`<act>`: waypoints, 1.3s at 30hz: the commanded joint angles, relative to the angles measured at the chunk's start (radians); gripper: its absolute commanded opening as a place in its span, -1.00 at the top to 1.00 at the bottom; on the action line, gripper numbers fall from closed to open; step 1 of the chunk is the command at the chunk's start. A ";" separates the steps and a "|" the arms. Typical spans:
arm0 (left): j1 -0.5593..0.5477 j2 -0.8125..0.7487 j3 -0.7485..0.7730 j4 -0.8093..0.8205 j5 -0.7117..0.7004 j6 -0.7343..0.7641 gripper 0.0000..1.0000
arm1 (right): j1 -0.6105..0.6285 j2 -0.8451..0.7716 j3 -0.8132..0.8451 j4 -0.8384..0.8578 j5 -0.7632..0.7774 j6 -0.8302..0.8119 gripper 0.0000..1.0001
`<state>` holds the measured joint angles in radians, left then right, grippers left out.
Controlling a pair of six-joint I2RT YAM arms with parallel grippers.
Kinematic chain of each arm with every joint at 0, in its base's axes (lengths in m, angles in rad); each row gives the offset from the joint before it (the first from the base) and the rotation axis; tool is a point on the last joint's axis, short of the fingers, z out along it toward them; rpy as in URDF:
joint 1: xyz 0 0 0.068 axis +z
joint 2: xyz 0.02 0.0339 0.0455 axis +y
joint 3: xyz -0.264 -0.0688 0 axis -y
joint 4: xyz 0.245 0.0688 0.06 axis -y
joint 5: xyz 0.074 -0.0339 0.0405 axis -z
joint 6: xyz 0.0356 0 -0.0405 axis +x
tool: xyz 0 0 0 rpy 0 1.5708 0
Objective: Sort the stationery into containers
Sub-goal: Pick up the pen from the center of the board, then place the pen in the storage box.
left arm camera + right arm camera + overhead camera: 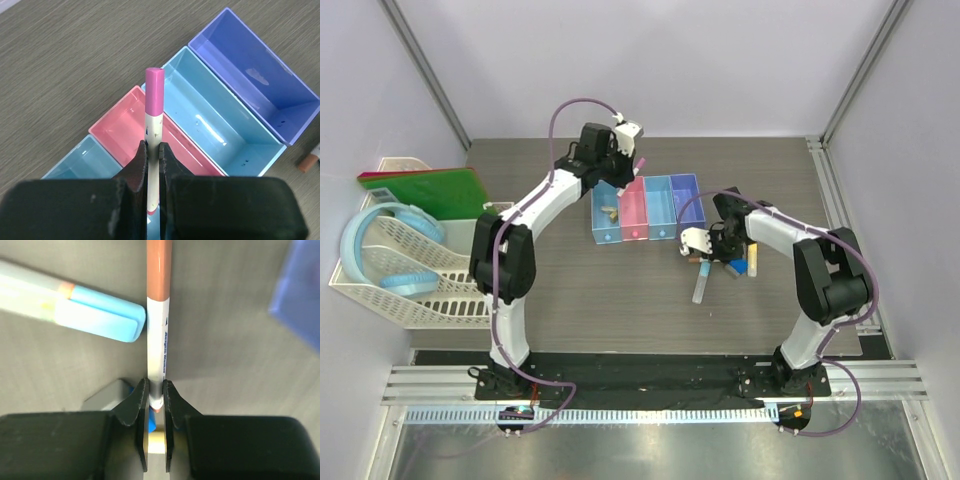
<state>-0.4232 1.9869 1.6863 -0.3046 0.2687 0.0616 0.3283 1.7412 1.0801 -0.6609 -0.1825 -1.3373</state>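
Observation:
The four joined bins (645, 208) stand mid-table; two tan pieces (610, 212) lie in the leftmost light blue bin. My left gripper (625, 150) hovers over the bins' far end, shut on a white pen with a pink cap (154, 95), above the pink bin (117, 131). My right gripper (705, 245) is low, right of the bins, shut on the end of a white pen with a brown cap (159, 270). The pale blue tube (75, 310) lies beside that pen. The blue block (735, 266) and the yellow stick (754, 262) lie under the right wrist.
A white lattice basket (410, 270) stands at the left table edge, holding a big blue hoop (380, 250) and a green board (420, 190). The purple bin (255, 65) is the rightmost. Walls close in at the back and both sides.

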 commanded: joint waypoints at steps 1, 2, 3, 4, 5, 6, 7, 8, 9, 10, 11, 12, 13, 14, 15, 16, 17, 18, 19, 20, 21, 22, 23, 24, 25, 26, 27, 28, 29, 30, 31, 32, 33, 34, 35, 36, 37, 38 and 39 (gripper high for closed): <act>-0.017 0.018 0.058 0.042 0.006 -0.048 1.00 | 0.018 -0.130 -0.022 -0.092 -0.026 0.046 0.79; -0.019 0.023 0.059 0.044 0.004 -0.057 1.00 | 0.018 -0.147 -0.022 -0.100 -0.026 0.050 0.78; -0.020 0.026 0.061 0.044 0.006 -0.057 1.00 | 0.021 -0.166 -0.022 -0.105 -0.028 0.055 0.79; -0.023 0.030 0.059 0.044 0.004 -0.084 1.00 | 0.023 -0.181 -0.022 -0.111 -0.029 0.059 0.79; -0.022 0.035 0.055 0.045 0.004 -0.091 1.00 | 0.023 -0.218 -0.019 -0.114 -0.031 0.067 0.79; -0.022 0.038 0.050 0.048 0.003 -0.095 1.00 | 0.023 -0.232 -0.016 -0.114 -0.035 0.072 0.79; -0.022 0.039 0.046 0.047 -0.002 -0.104 1.00 | 0.023 -0.250 -0.013 -0.115 -0.040 0.078 0.78; -0.023 0.047 0.038 0.048 -0.009 -0.108 1.00 | 0.023 -0.282 -0.012 -0.117 -0.046 0.087 0.79; -0.022 0.049 0.033 0.048 -0.014 -0.111 1.00 | 0.023 -0.298 -0.006 -0.115 -0.058 0.092 0.79; -0.022 0.052 0.027 0.047 -0.019 -0.115 1.00 | 0.023 -0.311 0.000 -0.117 -0.066 0.098 0.79; -0.022 0.055 0.015 0.044 -0.031 -0.117 1.00 | 0.023 -0.322 0.006 -0.115 -0.074 0.105 0.79; -0.022 0.061 0.010 0.042 -0.034 -0.117 1.00 | 0.023 -0.342 0.024 -0.109 -0.083 0.127 0.78; -0.022 0.066 0.006 0.032 -0.042 -0.120 1.00 | 0.023 -0.350 0.033 -0.105 -0.092 0.139 0.78; -0.023 0.069 0.000 0.027 -0.046 -0.120 1.00 | 0.023 -0.358 0.044 -0.092 -0.095 0.153 0.79; -0.022 0.078 -0.004 0.021 -0.062 -0.121 1.00 | 0.023 -0.370 0.056 -0.053 -0.094 0.196 0.79; -0.022 0.079 -0.004 0.009 -0.066 -0.123 1.00 | 0.023 -0.374 0.064 -0.040 -0.095 0.208 0.78; -0.022 0.082 -0.008 0.004 -0.071 -0.126 1.00 | 0.023 -0.379 0.072 -0.028 -0.097 0.226 0.79; -0.022 0.087 -0.010 -0.002 -0.078 -0.126 1.00 | 0.023 -0.384 0.084 0.010 -0.100 0.246 0.79; -0.022 0.089 -0.013 -0.004 -0.077 -0.128 1.00 | 0.023 -0.393 0.087 0.027 -0.103 0.288 0.79; -0.022 0.092 -0.013 -0.014 -0.079 -0.126 0.95 | 0.023 -0.394 0.093 0.041 -0.121 0.305 0.79; -0.022 0.093 -0.011 -0.021 -0.077 -0.126 0.84 | 0.023 -0.397 0.101 0.087 -0.129 0.331 0.79; -0.022 0.096 -0.010 -0.025 -0.075 -0.126 0.62 | 0.023 -0.399 0.106 0.104 -0.135 0.390 0.79; -0.022 0.095 -0.010 -0.031 -0.074 -0.125 0.55 | 0.023 -0.397 0.112 0.116 -0.152 0.412 0.79; -0.022 0.093 -0.010 -0.034 -0.074 -0.121 0.48 | 0.023 -0.396 0.121 0.162 -0.155 0.446 0.79; -0.022 0.089 -0.011 -0.036 -0.068 -0.120 0.30 | 0.023 -0.396 0.122 0.185 -0.155 0.476 0.79; -0.022 0.086 -0.013 -0.034 -0.068 -0.118 0.24 | 0.023 -0.390 0.129 0.201 -0.163 0.519 0.79; -0.022 0.081 -0.013 -0.036 -0.068 -0.115 0.20 | 0.023 -0.385 0.136 0.228 -0.166 0.538 0.79; -0.020 0.076 -0.011 -0.034 -0.065 -0.115 0.14 | 0.025 -0.379 0.139 0.251 -0.161 0.564 0.79; -0.020 0.064 -0.011 -0.034 -0.062 -0.114 0.10 | 0.023 -0.365 0.144 0.267 -0.160 0.613 0.79; -0.020 0.056 -0.010 -0.033 -0.063 -0.115 0.08 | 0.023 -0.356 0.158 0.292 -0.158 0.633 0.79; -0.022 0.049 -0.010 -0.031 -0.063 -0.117 0.07 | 0.023 -0.348 0.159 0.317 -0.152 0.667 0.79; -0.020 0.024 -0.010 -0.031 -0.063 -0.117 0.07 | 0.023 -0.333 0.162 0.340 -0.149 0.719 0.79; -0.019 0.012 -0.011 -0.028 -0.063 -0.118 0.07 | 0.025 -0.324 0.167 0.378 -0.152 0.745 0.79; -0.019 -0.006 -0.019 -0.027 -0.065 -0.117 0.07 | 0.025 -0.316 0.167 0.404 -0.149 0.774 0.79; -0.019 -0.046 -0.023 -0.024 -0.066 -0.111 0.07 | 0.023 -0.304 0.168 0.428 -0.152 0.800 0.80; -0.019 -0.072 -0.034 -0.021 -0.074 -0.103 0.07 | 0.026 -0.278 0.184 0.454 -0.166 0.843 0.80; -0.019 -0.098 -0.068 0.001 -0.083 -0.083 0.07 | 0.029 -0.261 0.194 0.464 -0.170 0.865 0.80; -0.020 -0.123 -0.088 0.008 -0.089 -0.066 0.07 | 0.035 -0.246 0.204 0.477 -0.175 0.889 0.80; -0.019 -0.185 -0.112 0.019 -0.107 -0.042 0.07 | 0.037 -0.212 0.224 0.494 -0.182 0.926 0.80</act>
<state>-0.4438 2.0109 1.6279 -0.3416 0.1989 -0.0410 0.3481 1.4582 1.2285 -0.3096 -0.3267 -0.5926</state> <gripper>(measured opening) 0.466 0.162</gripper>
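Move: Almost straight below the left hand, about 14 cm down, lies the organiser's pink compartment; the left blue one is some 5 cm left of the hand, the light-blue one 8 cm right. From the right hand, low at the board with the brown-capped pen, the pink compartment is about 12 cm ahead and 22 left. The highlighter is 5 cm back and 5 left, the eraser 2 back and 3 right, the yellow stick level and 7 right. Sinking about 6.5 cm, with a small sway right and back, the left hand takes the pink-capped pen down to the pink compartment, opens about halfway to let go, then starts up again. The right hand, keeping its grip on the brown-capped pen's white end, draws back 2.5 cm, climbs about 20 and swings forward and left on the organiser's side, its fingers tilting some 40 degrees to point leftward. ##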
